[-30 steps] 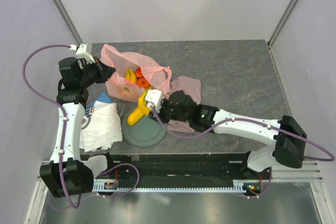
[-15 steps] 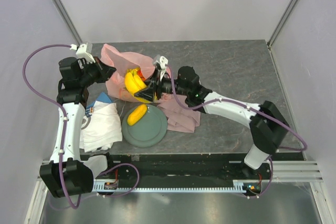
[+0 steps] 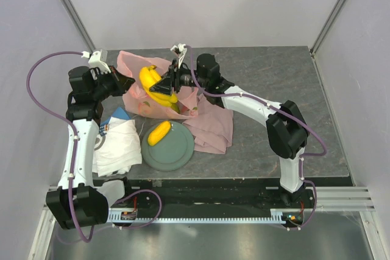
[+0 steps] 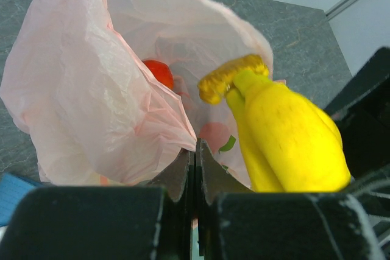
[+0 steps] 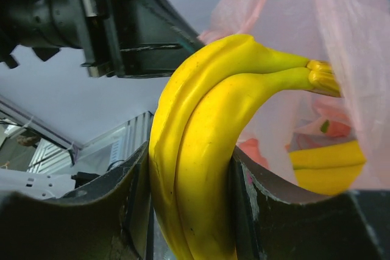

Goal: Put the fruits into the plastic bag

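Observation:
The pale-pink plastic bag lies at the far left of the table, its mouth held up. My left gripper is shut on the bag's near rim. My right gripper is shut on the bunch of yellow bananas, which hangs over the bag's mouth with its stem pointing in. In the right wrist view the bananas fill the gap between my fingers. An orange-red round fruit lies inside the bag. A yellow oblong fruit rests on the grey-green plate.
A dusty-pink cloth lies right of the plate. A white cloth and a blue item sit beside the left arm. Both grippers are close together over the bag.
My right arm has lifted the bananas higher and carried them back and left over the bag's mouth. The left gripper has kept its hold on the bag.

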`<state>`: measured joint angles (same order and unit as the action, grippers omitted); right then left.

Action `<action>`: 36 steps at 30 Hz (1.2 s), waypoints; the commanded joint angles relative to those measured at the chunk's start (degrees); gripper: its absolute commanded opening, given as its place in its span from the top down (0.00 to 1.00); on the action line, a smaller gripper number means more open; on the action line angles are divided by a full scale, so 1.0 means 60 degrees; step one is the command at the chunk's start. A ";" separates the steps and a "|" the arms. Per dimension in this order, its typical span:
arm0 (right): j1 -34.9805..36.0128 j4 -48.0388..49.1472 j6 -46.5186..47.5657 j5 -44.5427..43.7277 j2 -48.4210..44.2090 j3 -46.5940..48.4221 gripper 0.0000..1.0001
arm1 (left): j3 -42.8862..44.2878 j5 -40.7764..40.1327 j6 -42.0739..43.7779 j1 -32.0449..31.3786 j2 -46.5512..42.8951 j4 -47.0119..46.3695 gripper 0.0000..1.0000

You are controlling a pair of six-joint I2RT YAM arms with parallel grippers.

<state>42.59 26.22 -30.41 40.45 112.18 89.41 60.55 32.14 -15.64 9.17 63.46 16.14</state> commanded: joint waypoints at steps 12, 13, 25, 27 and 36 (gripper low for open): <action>-0.0229 -0.4703 0.1948 -0.4437 0.2089 0.3804 1.00 | 0.0059 0.0502 -0.0147 -0.0063 -0.0103 -0.0303 0.98; -0.0155 -0.4895 0.2181 -0.4601 0.2133 0.3863 1.00 | 0.0059 0.0503 -0.0147 -0.0078 -0.0089 -0.0303 0.99; 0.1076 -0.5512 0.2945 -0.9387 0.2512 0.3790 1.00 | 0.0059 0.0547 -0.0177 -0.0093 -0.0089 -0.0317 0.98; 0.1047 -0.5702 0.2857 -1.0020 0.2718 0.3966 1.00 | 0.0059 0.0517 -0.0177 -0.0078 -0.0089 -0.0332 0.99; 0.0842 -0.6141 0.3106 -1.1970 0.3700 0.4888 1.00 | 0.0059 0.0503 -0.0177 -0.0078 -0.0103 -0.0317 0.99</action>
<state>48.49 -9.78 -13.17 -23.07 132.73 113.93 60.55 33.63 -15.64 8.86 63.46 16.12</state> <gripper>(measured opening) 0.540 0.029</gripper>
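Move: The pink bag, its left rim held up by the left gripper, has its middle about 14 cm ahead of the right hand, barely 1 cm to its right and some 18 cm below. The remaining banana on the plate lies about 5 cm back, 2 cm right and 25 cm down; the dusty-pink cloth is roughly 23 cm right and 4 cm ahead, down on the table. From the left hand the bag's middle is some 11 cm ahead, 11 cm right and 18 cm down. The banana bunch, still gripped by the right hand, is carried forward about 12 cm over the bag, then lowered with a slight draw back, and finally pushed forward and down again into the bag, ending some 16 cm lower. Meanwhile the wrist swings clockwise until the fingers point forward and slope down; they stay closed on the bananas. The left hand keeps pinching the rim. ##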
